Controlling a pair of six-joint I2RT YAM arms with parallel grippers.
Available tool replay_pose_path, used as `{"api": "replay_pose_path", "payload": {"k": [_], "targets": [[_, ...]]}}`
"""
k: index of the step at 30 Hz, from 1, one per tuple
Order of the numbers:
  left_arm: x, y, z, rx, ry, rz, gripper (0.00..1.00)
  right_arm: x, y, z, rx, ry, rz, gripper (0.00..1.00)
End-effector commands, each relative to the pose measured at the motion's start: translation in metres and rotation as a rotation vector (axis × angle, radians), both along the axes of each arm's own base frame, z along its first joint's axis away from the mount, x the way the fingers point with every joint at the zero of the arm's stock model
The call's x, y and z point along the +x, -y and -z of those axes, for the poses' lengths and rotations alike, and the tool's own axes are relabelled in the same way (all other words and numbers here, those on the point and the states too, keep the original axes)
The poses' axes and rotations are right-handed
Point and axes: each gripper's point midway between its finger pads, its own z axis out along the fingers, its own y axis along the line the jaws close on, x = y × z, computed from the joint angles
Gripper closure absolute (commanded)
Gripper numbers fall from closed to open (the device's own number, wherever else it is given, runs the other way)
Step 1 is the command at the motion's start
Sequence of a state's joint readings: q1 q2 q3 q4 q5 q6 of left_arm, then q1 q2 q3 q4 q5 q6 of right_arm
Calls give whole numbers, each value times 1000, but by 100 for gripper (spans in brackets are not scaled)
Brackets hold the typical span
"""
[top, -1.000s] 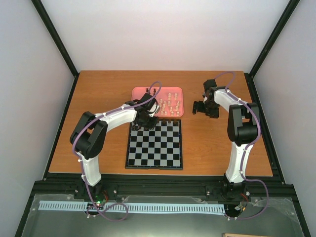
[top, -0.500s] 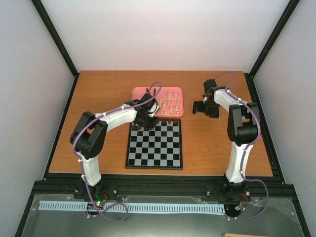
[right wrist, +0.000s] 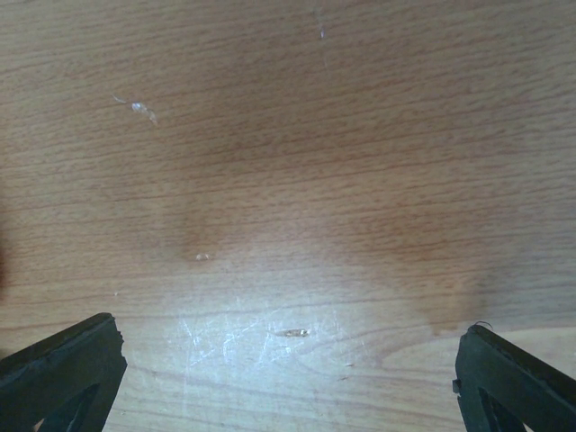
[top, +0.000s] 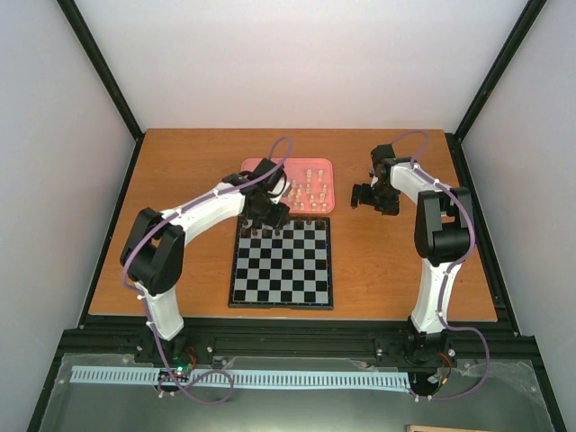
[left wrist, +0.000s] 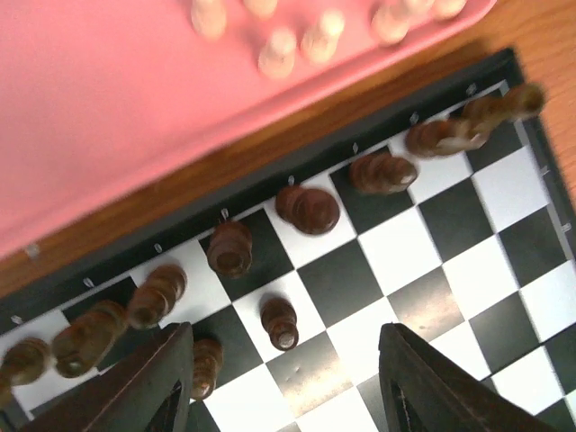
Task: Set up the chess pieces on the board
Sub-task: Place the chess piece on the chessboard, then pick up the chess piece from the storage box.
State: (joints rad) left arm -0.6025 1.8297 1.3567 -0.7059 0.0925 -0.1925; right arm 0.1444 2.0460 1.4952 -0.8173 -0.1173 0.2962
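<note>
The board (top: pixel 281 270) lies mid-table, and a row of dark chess pieces (top: pixel 310 220) stands along its far edge. In the left wrist view that row runs across the board (left wrist: pixel 522 189) with a dark pawn (left wrist: pixel 279 322) one rank nearer and another pawn (left wrist: pixel 205 367) beside the left finger (left wrist: pixel 162 382). My left gripper (left wrist: pixel 288 382) hangs open above the first pawn, holding nothing; from above it (top: pixel 270 219) sits over the board's far left corner. Pale chess pieces (top: pixel 310 189) stand in the pink tray (top: pixel 256 166). My right gripper (right wrist: pixel 288 369) is open over bare wood.
The pink tray (left wrist: pixel 108 108) lies just beyond the board's far edge, with pale pieces (left wrist: pixel 279 54) near its rim. The right gripper (top: pixel 364 198) hovers right of the tray. Black frame posts and white walls surround the wooden table (top: pixel 180 180).
My left jaws have opened wide, leaving a dark pawn standing on the board. The left arm has risen, with little sideways movement. The right arm is still.
</note>
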Motion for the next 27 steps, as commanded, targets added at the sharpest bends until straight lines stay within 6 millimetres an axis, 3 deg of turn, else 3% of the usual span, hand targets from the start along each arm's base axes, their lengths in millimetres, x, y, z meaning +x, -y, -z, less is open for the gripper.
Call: {"api": "replay_pose_path", "payload": {"k": [1,6,12,15,17,22,27], "targets": [[15,7,-59,-36,112,1,40,5,-1,-15,10,46,2,0],[46,14,-96,-63,183,-30,39,7,-4,-15,21,47,7,0],[125,-4,-99,-42,195,-196,48,10,-3,-20,22,55,11,0],[164,-10,-88,11,206,-280,53,10,-4,-20,25,50,13,0],[178,-16,-73,33,203,-346,58,10,-5,-19,29,42,15,0],[187,-13,-29,42,142,-412,62,12,-4,-17,20,29,2,0],[193,-2,-9,7,115,-399,63,15,-3,-10,11,10,-3,0]]}}
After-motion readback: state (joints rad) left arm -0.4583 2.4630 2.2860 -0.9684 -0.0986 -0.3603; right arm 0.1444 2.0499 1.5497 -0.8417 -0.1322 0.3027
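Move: The left hand, empty and just above the dark pawn it has set on the board (about 5 cm under it), next goes for the nearest dark pawn in the pink tray: some 20 cm ahead, about 1 cm right, 6 cm lower. Another dark pawn stands 3 cm beyond that one, a third 2 cm farther out and 3 cm to its left, and a white piece about 3 cm nearer and 3 cm right of it. From the idle right hand that nearest pawn lies about 11 cm ahead and 27 cm left, roughly level. The left hand leaves the pawn it has already released, climbing about 12 cm while swinging forward nearly 20 cm, from the board's far rows out over the pink tray and towards the last dark pawns. There the forward travel stops and it sinks back to about its starting height, turning some 20 degrees counter-clockwise and narrowing its half-open fingers, still short of the nearest dark pawn and touching nothing. ##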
